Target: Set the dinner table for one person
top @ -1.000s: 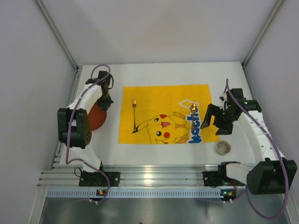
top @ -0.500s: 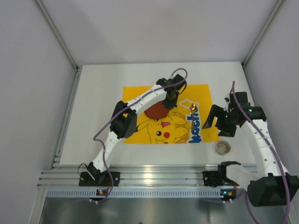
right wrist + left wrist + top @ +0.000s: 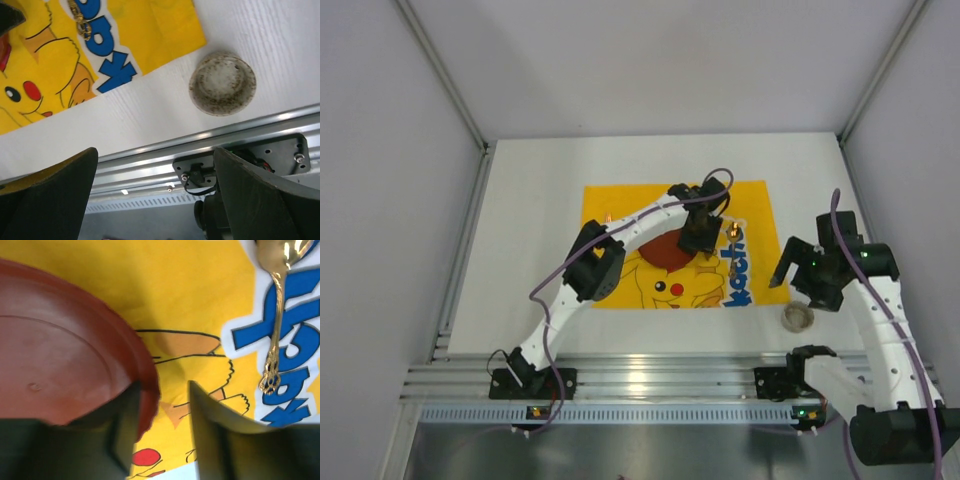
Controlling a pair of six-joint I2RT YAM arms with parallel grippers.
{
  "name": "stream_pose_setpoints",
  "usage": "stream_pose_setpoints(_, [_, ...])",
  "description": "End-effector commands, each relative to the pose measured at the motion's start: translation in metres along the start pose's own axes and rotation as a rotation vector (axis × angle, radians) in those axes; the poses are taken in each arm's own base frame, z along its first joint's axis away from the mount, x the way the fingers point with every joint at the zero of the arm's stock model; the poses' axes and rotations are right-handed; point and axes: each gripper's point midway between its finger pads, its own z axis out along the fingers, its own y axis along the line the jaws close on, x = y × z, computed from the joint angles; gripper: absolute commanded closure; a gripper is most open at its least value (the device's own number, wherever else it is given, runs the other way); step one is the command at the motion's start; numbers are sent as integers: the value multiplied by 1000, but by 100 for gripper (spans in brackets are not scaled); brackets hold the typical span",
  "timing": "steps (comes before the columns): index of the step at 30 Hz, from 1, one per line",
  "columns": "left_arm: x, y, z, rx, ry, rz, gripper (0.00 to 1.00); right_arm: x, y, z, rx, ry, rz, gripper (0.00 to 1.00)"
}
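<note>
A dark red plate lies in the middle of the yellow cartoon-print cloth on the white dinner table. My left gripper is at the plate's right edge. In the left wrist view the left gripper is open, the plate rim beside the left finger and a gap of cloth before the right one. A gold spoon lies just to the right on the cloth. My right gripper hangs wide open and empty over the table's near right.
A small speckled bowl stands on bare table off the cloth's near right corner. A gold fork's head peeks out beside the left arm. Metal rails run along the near edge. Grey walls enclose the table.
My left arm carried the red plate from the table's left side onto the cloth's middle, then its jaws opened. My right gripper drew back towards the near right and opened wider.
</note>
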Motion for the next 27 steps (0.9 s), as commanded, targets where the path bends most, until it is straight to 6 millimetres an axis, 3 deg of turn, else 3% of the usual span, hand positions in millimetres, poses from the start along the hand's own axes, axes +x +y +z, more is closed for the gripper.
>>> stream_pose_setpoints(1, [-6, -49, -35, 168, -66, 26, 44, 9, -35, -5, 180, -32, 77, 0])
stream_pose_setpoints(2, [-6, -50, -40, 172, -75, 13, 30, 10, -41, -3, 208, -40, 90, 0])
stream_pose_setpoints(3, [-7, -50, -45, 173, -84, 5, 26, 15, -44, 4, 211, -35, 96, 0])
stream_pose_setpoints(9, [-13, -42, -105, 162, -190, -21, 23, 30, -36, 39, 161, 33, 139, 0])
stream_pose_setpoints(12, [-13, -37, -149, 173, -256, -26, 23, 25, -34, 53, 152, 29, 144, 0])
stream_pose_setpoints(19, [28, -1, -173, 105, -256, -59, 25, 0, -38, 72, 206, -38, 116, 2])
stream_pose_setpoints(24, [65, 20, -173, 77, -221, -93, 25, 6, -33, 93, 187, 9, 171, 5])
stream_pose_setpoints(27, [77, 30, -172, 64, -221, -103, 26, 5, -37, 102, 218, 9, 180, 6])
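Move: The plate's middle lies about 8 cm to the left of the left hand and 2 cm farther out, barely lower, its right rim between the part-open fingers. The spoon is some 8 cm to that hand's right, 2 cm ahead. The cup stands about 6 cm to the right hand's right, level fore and aft, its middle roughly 12 cm below; the placemat's near right corner is 4 cm ahead and 5 cm right of that hand. The plate's right rim comes free as the left fingers finish opening; that hand eases back, climbs about 16 cm, then swings left and back over the plate's near side, sinking slightly at the end. Towards the cup, the wide-open right hand sinks about 10 cm, dipping back and forward again while edging right and turning slightly clockwise. ##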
